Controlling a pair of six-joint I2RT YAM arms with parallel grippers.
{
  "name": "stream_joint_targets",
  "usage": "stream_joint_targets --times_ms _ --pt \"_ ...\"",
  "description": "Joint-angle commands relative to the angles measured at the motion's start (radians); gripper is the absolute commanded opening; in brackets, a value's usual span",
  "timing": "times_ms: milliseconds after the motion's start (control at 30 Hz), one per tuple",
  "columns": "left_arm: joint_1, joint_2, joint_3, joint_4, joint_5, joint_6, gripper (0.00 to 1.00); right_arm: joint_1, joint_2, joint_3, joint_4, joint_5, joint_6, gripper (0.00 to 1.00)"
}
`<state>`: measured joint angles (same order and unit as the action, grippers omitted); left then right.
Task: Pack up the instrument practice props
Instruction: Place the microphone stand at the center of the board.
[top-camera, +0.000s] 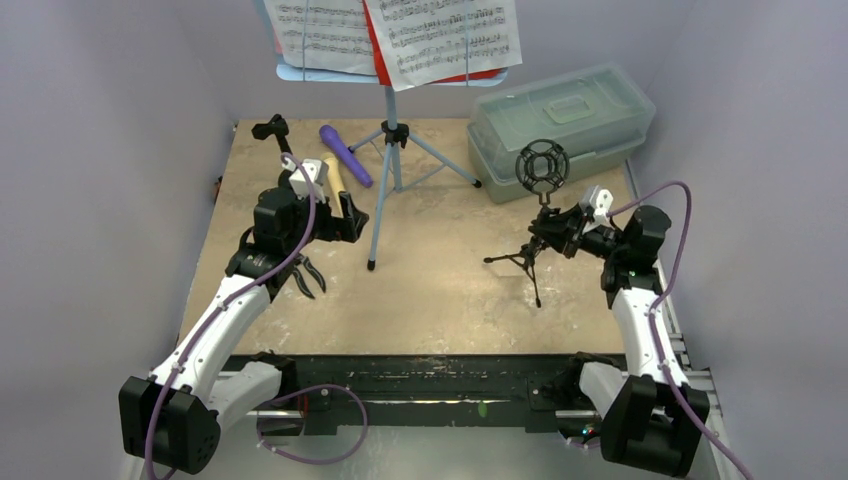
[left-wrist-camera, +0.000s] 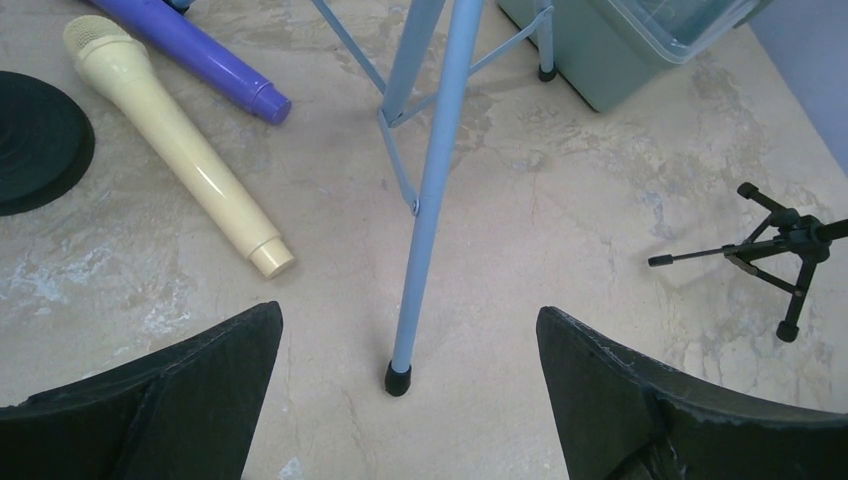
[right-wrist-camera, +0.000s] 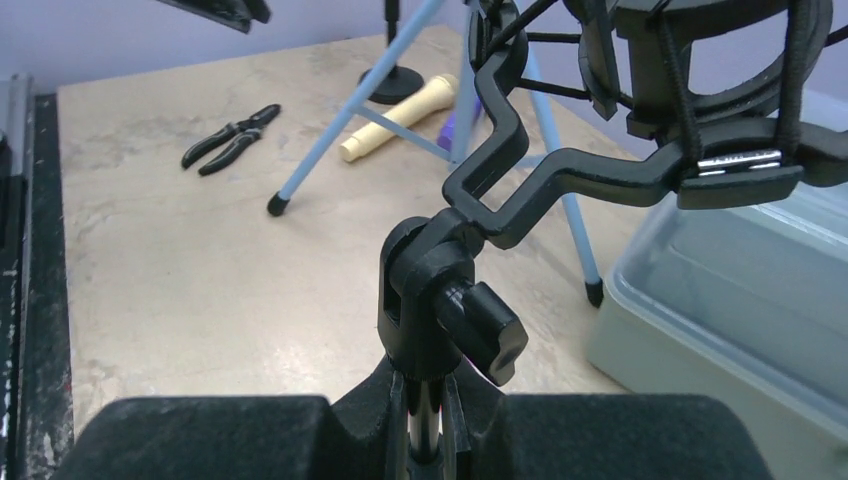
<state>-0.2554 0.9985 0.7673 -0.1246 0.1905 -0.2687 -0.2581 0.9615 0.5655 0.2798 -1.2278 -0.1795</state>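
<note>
My right gripper (top-camera: 555, 232) (right-wrist-camera: 425, 435) is shut on the thin stem of the black tripod mic holder (top-camera: 541, 166) (right-wrist-camera: 470, 300), just below its tilt knob. The holder's ring mount (right-wrist-camera: 700, 90) stands above the jaws. My left gripper (top-camera: 345, 215) (left-wrist-camera: 410, 370) is open, and the foot of one leg of the pale-blue music rack (top-camera: 388, 150) (left-wrist-camera: 430, 200) stands beyond its fingertips, untouched. Sheet-music pages (top-camera: 400, 35) rest on the rack. The tan microphone (top-camera: 333, 175) (left-wrist-camera: 175, 150) and the purple microphone (top-camera: 345, 155) (left-wrist-camera: 200, 55) lie left of that leg. A round-base holder (top-camera: 272, 128) (left-wrist-camera: 35, 140) stands further left.
The translucent grey-green lidded box (top-camera: 560, 125) (right-wrist-camera: 730, 300) sits shut at the back right, close behind the tripod holder. Black pliers (top-camera: 308, 275) (right-wrist-camera: 230, 138) lie on the table near my left arm. Grey walls close in the table on three sides.
</note>
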Motion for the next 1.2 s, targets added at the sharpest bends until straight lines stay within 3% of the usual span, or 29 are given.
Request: stream_joint_targets --times_ms 0,233,533,833,1167 --pt "0.008 -0.004 0.026 0.035 0.055 0.021 0.98 0.043 0.017 0.093 -0.025 -0.119 -0.176 0.0" --pt "0.008 0.0 0.017 0.051 0.097 0.035 0.97 0.131 0.066 0.095 -0.061 -0.144 -0.298 0.0" --pt "0.008 0.004 0.012 0.069 0.153 0.044 0.95 0.189 0.124 0.056 0.016 -0.119 -0.273 0.0" --pt "0.008 -0.001 0.012 0.071 0.162 0.046 0.95 0.188 0.136 0.038 -0.054 -0.065 -0.319 0.41" --pt "0.008 -0.01 0.012 0.072 0.168 0.045 0.95 0.115 0.119 0.058 -0.191 -0.058 -0.375 0.71"
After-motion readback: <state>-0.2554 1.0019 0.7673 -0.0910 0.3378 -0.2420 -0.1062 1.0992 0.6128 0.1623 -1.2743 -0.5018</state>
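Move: The right hand grips the pole of the black microphone stand; the spot on the board where it is taken lies about 5 cm to the left, 1 cm back and some 13 cm below that hand. The music stand's near foot is level with the hand, roughly 38 cm left; the green box's middle is about 26 cm ahead and 8 cm right. From the left hand the spot lies some 35 cm right and 3 cm back. Leftward, the right hand carries the microphone stand about 5 cm towards the middle of the board, swinging some 15 degrees counter-clockwise and sinking about a centimetre to set it down. Its fingers then open wide on either side of the pole and let go, while the hand sinks a little more and eases about 1 cm back right. The empty, open left hand drifts 2 cm right, turning slightly clockwise. ##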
